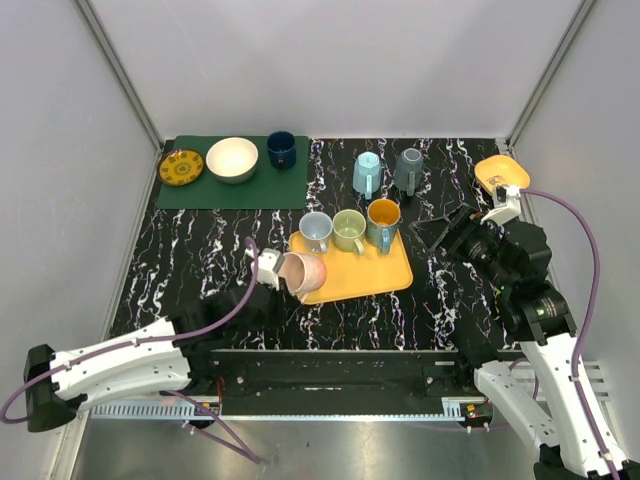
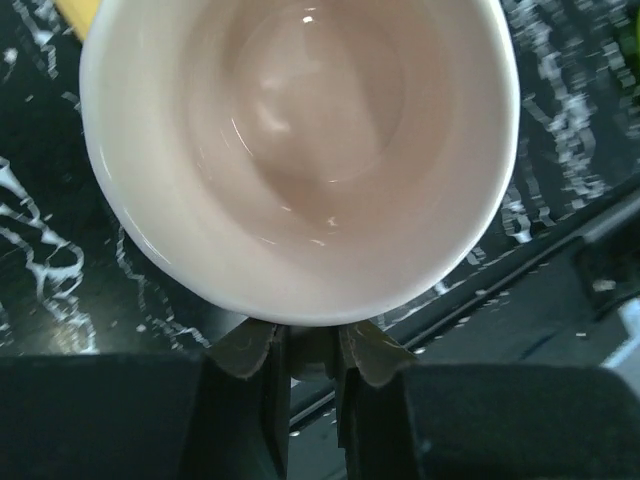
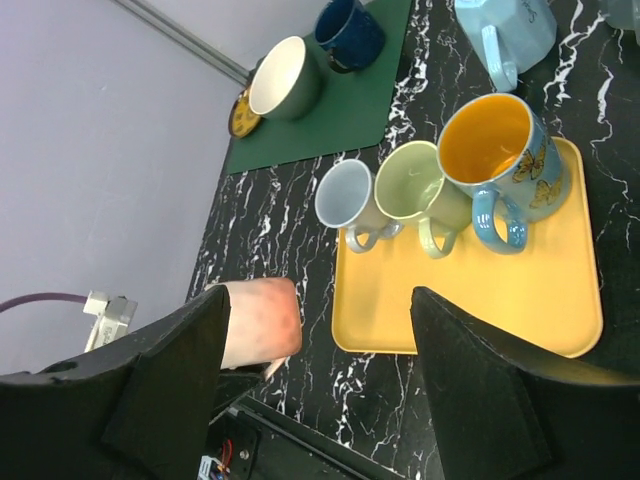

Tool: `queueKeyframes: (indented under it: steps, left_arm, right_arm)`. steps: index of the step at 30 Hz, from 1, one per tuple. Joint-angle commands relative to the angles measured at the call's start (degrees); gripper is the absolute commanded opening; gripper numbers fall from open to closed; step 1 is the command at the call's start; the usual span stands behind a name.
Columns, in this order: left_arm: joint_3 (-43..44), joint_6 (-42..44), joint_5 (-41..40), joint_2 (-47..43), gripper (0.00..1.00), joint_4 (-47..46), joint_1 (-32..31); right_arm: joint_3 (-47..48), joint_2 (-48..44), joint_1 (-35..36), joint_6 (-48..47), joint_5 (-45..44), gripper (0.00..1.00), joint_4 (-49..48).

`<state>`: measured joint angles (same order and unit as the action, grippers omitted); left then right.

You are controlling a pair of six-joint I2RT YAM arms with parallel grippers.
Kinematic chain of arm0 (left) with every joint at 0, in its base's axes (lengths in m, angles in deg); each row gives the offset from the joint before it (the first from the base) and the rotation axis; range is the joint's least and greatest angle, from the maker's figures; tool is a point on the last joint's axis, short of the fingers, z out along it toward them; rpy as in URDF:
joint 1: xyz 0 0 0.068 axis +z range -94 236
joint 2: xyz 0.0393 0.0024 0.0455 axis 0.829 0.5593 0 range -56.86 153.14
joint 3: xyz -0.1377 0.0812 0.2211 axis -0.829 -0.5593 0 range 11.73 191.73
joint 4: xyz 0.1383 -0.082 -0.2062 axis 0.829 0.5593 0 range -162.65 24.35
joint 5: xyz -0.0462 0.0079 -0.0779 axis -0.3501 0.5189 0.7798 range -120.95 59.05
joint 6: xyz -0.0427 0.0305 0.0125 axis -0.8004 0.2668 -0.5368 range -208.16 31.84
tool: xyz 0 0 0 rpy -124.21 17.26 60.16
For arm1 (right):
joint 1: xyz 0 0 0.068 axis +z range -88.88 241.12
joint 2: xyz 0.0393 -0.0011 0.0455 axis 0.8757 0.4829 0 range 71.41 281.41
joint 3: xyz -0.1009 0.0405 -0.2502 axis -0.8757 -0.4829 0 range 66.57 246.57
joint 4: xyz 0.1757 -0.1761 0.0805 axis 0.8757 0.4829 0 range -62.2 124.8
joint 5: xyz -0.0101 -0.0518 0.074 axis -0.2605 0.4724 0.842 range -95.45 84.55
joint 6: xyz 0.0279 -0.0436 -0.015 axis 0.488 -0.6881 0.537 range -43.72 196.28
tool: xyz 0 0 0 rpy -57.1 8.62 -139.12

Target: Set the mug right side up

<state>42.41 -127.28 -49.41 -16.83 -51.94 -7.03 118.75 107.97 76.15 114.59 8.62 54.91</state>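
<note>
The pink mug (image 1: 303, 272) is tilted on its side just off the front-left corner of the yellow tray (image 1: 372, 276). My left gripper (image 1: 270, 268) is shut on its handle. In the left wrist view the mug's pale inside (image 2: 300, 150) fills the picture, mouth toward the camera, and the handle sits pinched in the left gripper (image 2: 305, 352). The right wrist view shows the mug's pink outside (image 3: 262, 320) past one finger. My right gripper (image 1: 441, 236) hangs open and empty right of the tray, apart from the mug, its jaws (image 3: 320, 300) wide.
Three upright mugs stand at the tray's back: grey-blue (image 1: 316, 231), green (image 1: 349, 230), blue with orange inside (image 1: 383, 222). Behind are a light blue mug (image 1: 367, 173) and a grey mug (image 1: 408, 168). A green mat (image 1: 200, 190) holds plate, bowl, navy cup. An orange bowl (image 1: 500, 173) sits far right.
</note>
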Motion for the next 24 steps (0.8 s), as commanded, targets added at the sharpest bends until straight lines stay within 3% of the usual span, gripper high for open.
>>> queueKeyframes:
  steps: [1, 11, 18, 24]
  left_arm:
    - [2.9, -0.4, -9.5, 3.5, 0.00, -1.5, -2.1]
    - [7.6, -3.4, -16.7, 19.7, 0.00, -0.1, -2.2]
    - [9.5, -0.8, -11.5, 25.5, 0.00, -5.4, 1.1]
    - [14.1, 1.2, -8.6, 32.5, 0.00, -3.8, 2.5]
  right_arm:
    - [1.5, 1.1, 0.4, -1.6, -2.5, 0.78, 0.8]
    - [0.2, 0.4, 0.4, -1.8, -3.1, 0.78, 2.4]
    - [-1.3, 0.5, 0.4, -1.7, -2.4, 0.78, 1.5]
    - [-1.6, 1.2, 0.4, -2.1, -2.4, 0.78, 1.3]
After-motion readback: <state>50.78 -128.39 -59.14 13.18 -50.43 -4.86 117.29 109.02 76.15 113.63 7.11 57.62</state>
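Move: The left hand, already holding the pink mug by its handle, has the clear front-left part of the tray some 12 cm ahead, 4 cm to its right and 13 cm below. The pale blue mug stands about 22 cm ahead and 3 cm right of this hand, the green mug 22 cm ahead and 11 cm right, both some 10 cm lower. From the right hand that tray spot is about 4 cm ahead, 22 cm left and 30 cm below. Sinking some 7.5 cm towards the front-left part of the tray, the left hand keeps its pinch on the pink mug's handle and rolls about 20 degrees, left side rising, so its fingers point more steeply down; as the descent levels off it goes forward, about 4.5 cm in all. The empty right hand, still open, sinks 2 to 3 cm. ##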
